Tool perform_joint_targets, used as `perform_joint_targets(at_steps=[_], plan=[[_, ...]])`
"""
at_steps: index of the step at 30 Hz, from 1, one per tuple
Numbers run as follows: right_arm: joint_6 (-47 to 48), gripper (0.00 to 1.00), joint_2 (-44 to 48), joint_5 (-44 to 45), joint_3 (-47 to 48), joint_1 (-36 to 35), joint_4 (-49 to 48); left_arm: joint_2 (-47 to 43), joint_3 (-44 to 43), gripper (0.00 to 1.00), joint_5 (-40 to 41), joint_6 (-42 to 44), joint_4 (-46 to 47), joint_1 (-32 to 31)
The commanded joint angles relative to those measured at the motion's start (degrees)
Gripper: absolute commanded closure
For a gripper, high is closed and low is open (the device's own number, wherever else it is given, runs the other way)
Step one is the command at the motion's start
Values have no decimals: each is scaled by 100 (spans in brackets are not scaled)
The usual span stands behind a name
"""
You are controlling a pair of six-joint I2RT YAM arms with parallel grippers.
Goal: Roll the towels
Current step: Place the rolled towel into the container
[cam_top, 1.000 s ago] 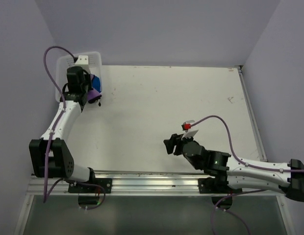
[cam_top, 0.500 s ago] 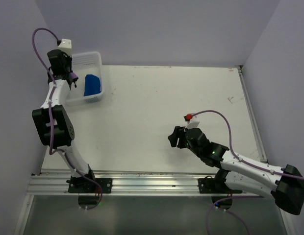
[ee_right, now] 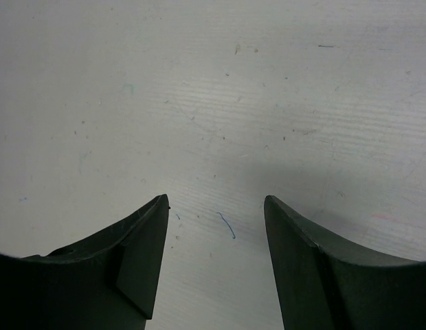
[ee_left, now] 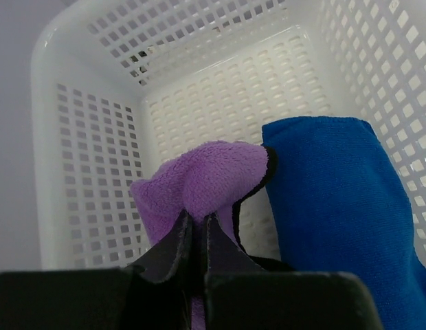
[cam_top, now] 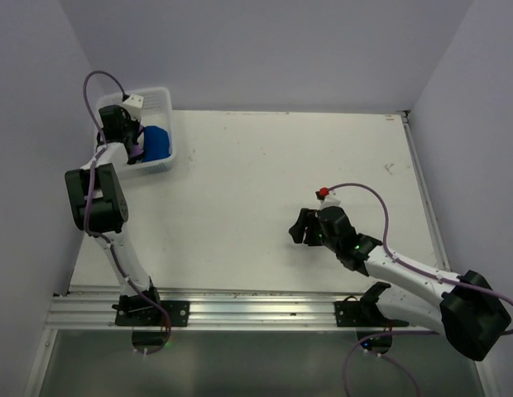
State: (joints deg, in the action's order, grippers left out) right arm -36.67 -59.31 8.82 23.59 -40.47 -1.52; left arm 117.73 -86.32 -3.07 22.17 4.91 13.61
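My left gripper (ee_left: pixel 197 220) is shut on the purple towel (ee_left: pixel 206 175), which bulges above the closed fingertips inside the white mesh basket (ee_left: pixel 89 137). Right beside it lies the bright blue towel (ee_left: pixel 337 206), folded against the basket's right wall. From above, the left gripper (cam_top: pixel 134 142) hangs over the basket (cam_top: pixel 161 99) with a bit of purple towel (cam_top: pixel 137 152) showing and the blue towel (cam_top: pixel 156 142) next to it. My right gripper (ee_right: pixel 216 213) stands open over bare table with nothing between its fingers; in the top view it is (cam_top: pixel 302 227) right of centre. A grey towel does not show.
The basket stands at the table's (cam_top: pixel 265 165) far left corner, close to the left wall. Walls enclose the table on the left, back and right. A metal rail (cam_top: pixel 256 302) runs along the near edge by the arm bases.
The left arm swung away to the upper left of the basket with the purple towel, then came back over it. The right arm shifted slightly right and its wrist turned.
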Motion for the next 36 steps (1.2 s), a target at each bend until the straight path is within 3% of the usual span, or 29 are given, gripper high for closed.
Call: perform_joint_targets(at_steps=[1,16,17,19,20,21,24,36], plan=[[46,38,-81,-258,66,92,-261,-128,142,100,-220,130,467,54],[19,38,-397,-372,5,241,-498,39,406,99,70,-82,564,63],[19,38,-415,-390,5,259,-507,31,432,97,78,-108,590,63],[28,38,-441,-416,22,276,-516,30,424,82,70,-134,599,63],[37,38,-450,-425,40,276,-516,48,432,73,78,-152,599,63],[37,38,-467,-434,49,285,-516,57,415,57,105,-169,590,63],[45,38,-485,-434,66,312,-507,66,406,46,157,-231,555,55],[133,38,-336,-363,136,364,-358,-189,415,34,281,-468,503,72]])
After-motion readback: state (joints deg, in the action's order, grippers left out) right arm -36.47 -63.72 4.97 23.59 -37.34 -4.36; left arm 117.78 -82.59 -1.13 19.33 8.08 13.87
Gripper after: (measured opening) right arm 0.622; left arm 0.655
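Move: The left hand already holds the purple towel inside the container, over its left half. The container's middle is about 4 cm ahead, 3 cm to the right and some 8 cm below. The blue towel lies about 7 cm to the right, 1 cm ahead and 6 cm down; the container's left wall stands some 7 cm left, level fore and aft, its middle 6 cm lower. From the idle right hand, the container is roughly 51 cm left, 37 cm ahead and 3 cm below. Down by about 2 cm, drawing back some 1 cm on the way, the left hand lowers the gripped purple towel towards the container floor, left of the blue towel. There it halts, and the nearly shut fingers spread to about two thirds open, letting go of the towel while the hand stays over it with barely any turn. ##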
